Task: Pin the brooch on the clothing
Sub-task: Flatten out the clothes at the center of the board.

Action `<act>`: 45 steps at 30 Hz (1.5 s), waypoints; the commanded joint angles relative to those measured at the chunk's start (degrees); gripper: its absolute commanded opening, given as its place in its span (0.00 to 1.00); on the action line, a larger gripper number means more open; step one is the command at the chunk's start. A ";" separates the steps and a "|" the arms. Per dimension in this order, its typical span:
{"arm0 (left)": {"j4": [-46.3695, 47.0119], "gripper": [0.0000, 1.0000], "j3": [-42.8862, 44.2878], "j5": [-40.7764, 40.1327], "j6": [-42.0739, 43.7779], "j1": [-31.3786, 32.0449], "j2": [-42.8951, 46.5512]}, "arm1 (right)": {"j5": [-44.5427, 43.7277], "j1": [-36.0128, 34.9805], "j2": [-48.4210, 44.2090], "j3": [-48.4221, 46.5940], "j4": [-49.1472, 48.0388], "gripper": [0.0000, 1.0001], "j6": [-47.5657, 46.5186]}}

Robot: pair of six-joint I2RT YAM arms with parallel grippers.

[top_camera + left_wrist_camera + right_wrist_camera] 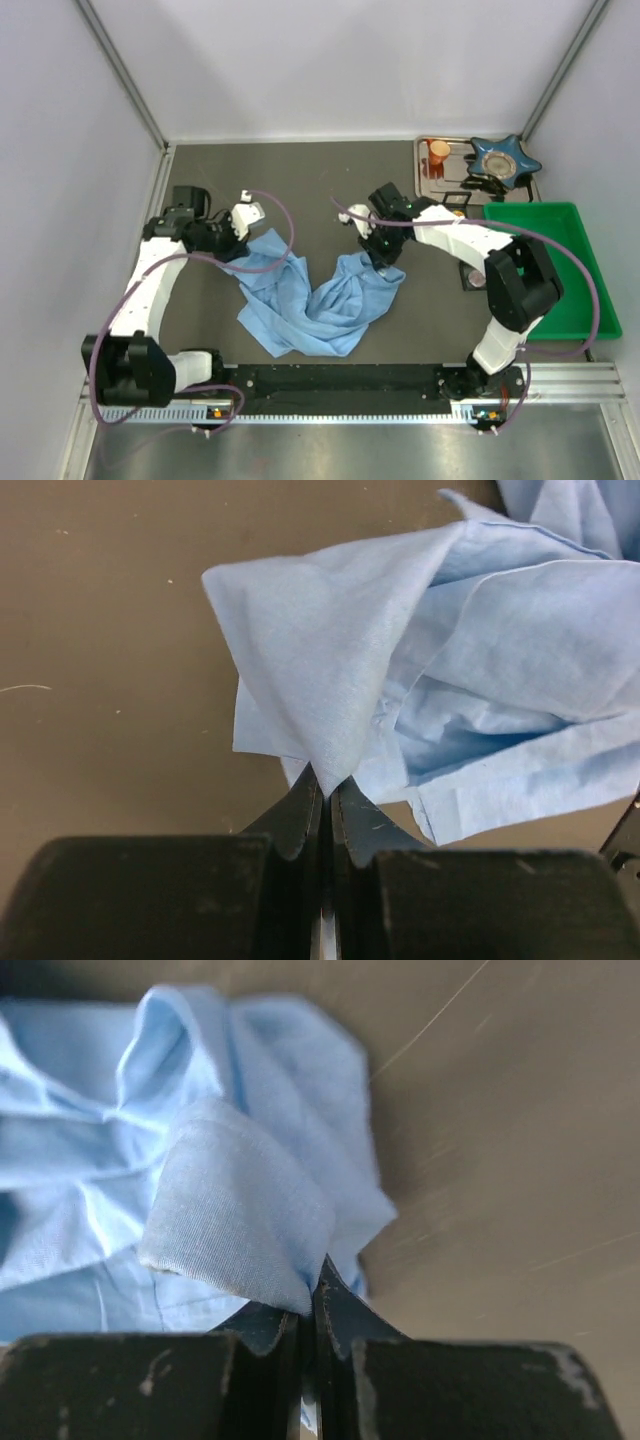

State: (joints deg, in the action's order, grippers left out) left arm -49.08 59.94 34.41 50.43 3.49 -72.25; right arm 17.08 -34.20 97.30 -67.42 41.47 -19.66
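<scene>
The clothing [310, 300], a light blue shirt, lies crumpled on the dark table between the arms. My left gripper [243, 255] is at its upper left corner. In the left wrist view that gripper [327, 788] is shut on a pinched fold of the clothing [450, 650]. My right gripper [382, 262] is at the shirt's upper right corner. Seen from the right wrist, this gripper [312, 1295] is shut on a fold of the clothing [240, 1200]. I cannot pick out the brooch; the small things on the tray are too small to tell.
A metal tray [425, 185] at the back right holds an orange item [438, 152] and a blue star-shaped piece [505, 158]. A green bin [590, 300] stands along the right side. Grey walls close in the back and both sides.
</scene>
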 commanded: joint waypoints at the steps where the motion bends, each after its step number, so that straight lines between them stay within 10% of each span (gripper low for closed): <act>1: -9.70 0.06 4.38 8.73 9.30 -3.05 8.24 | -4.60 0.27 -0.44 -12.98 -4.30 0.00 1.03; 5: -23.07 0.07 7.55 17.35 20.14 -0.16 14.40 | -5.66 2.72 0.08 -22.74 -4.12 0.00 1.47; 12: -14.56 0.12 4.13 16.12 4.43 28.28 20.84 | -3.64 5.72 0.88 -35.40 -4.12 0.00 1.12; 21: 1.62 0.23 6.49 -7.34 -6.40 73.29 5.57 | -0.48 5.72 -0.09 -37.70 -4.21 0.00 1.73; 26: 3.19 0.71 11.86 -8.76 -13.77 67.73 7.46 | 1.55 5.63 -1.23 -37.88 -4.30 0.00 2.43; 36: 23.22 0.76 2.46 -4.03 -32.40 18.78 17.68 | 2.96 2.73 -1.93 -37.87 -4.82 0.00 3.49; 45: 31.04 0.85 -5.17 9.71 -39.16 13.56 14.50 | -2.05 0.89 -3.08 -37.88 -4.91 0.00 3.31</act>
State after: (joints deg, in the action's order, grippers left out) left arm -26.48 59.48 37.67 17.32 17.04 -60.27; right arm 16.86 -32.91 98.26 -102.45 38.76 -17.30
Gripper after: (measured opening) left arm 0.839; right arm 0.014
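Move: Each hand already pinches an end of the blue cloth, the left about 11 cm above the board, the right about 2 cm. From the left hand, the middle of the near edge lies some 24 cm back and 20 right; the cloth's heap is about 11 back and 16 right. From the right hand, the far edge is about 26 cm straight ahead; the heap lies 9 back and 13 left, the yellow brooch's box 10 ahead and 17 right. Keeping its pinch on the cloth's right end, the right hand hauls it up about 22 cm and forward 15, fingers swinging forward some 30 degrees, then stays high, easing slightly back and left. The left hand lifts its corner, sweeps it back and right to the near edge, turning clockwise, opens and lets go, then returns forward and left, wide open, ending about 11 cm above and 10 right of its start. ##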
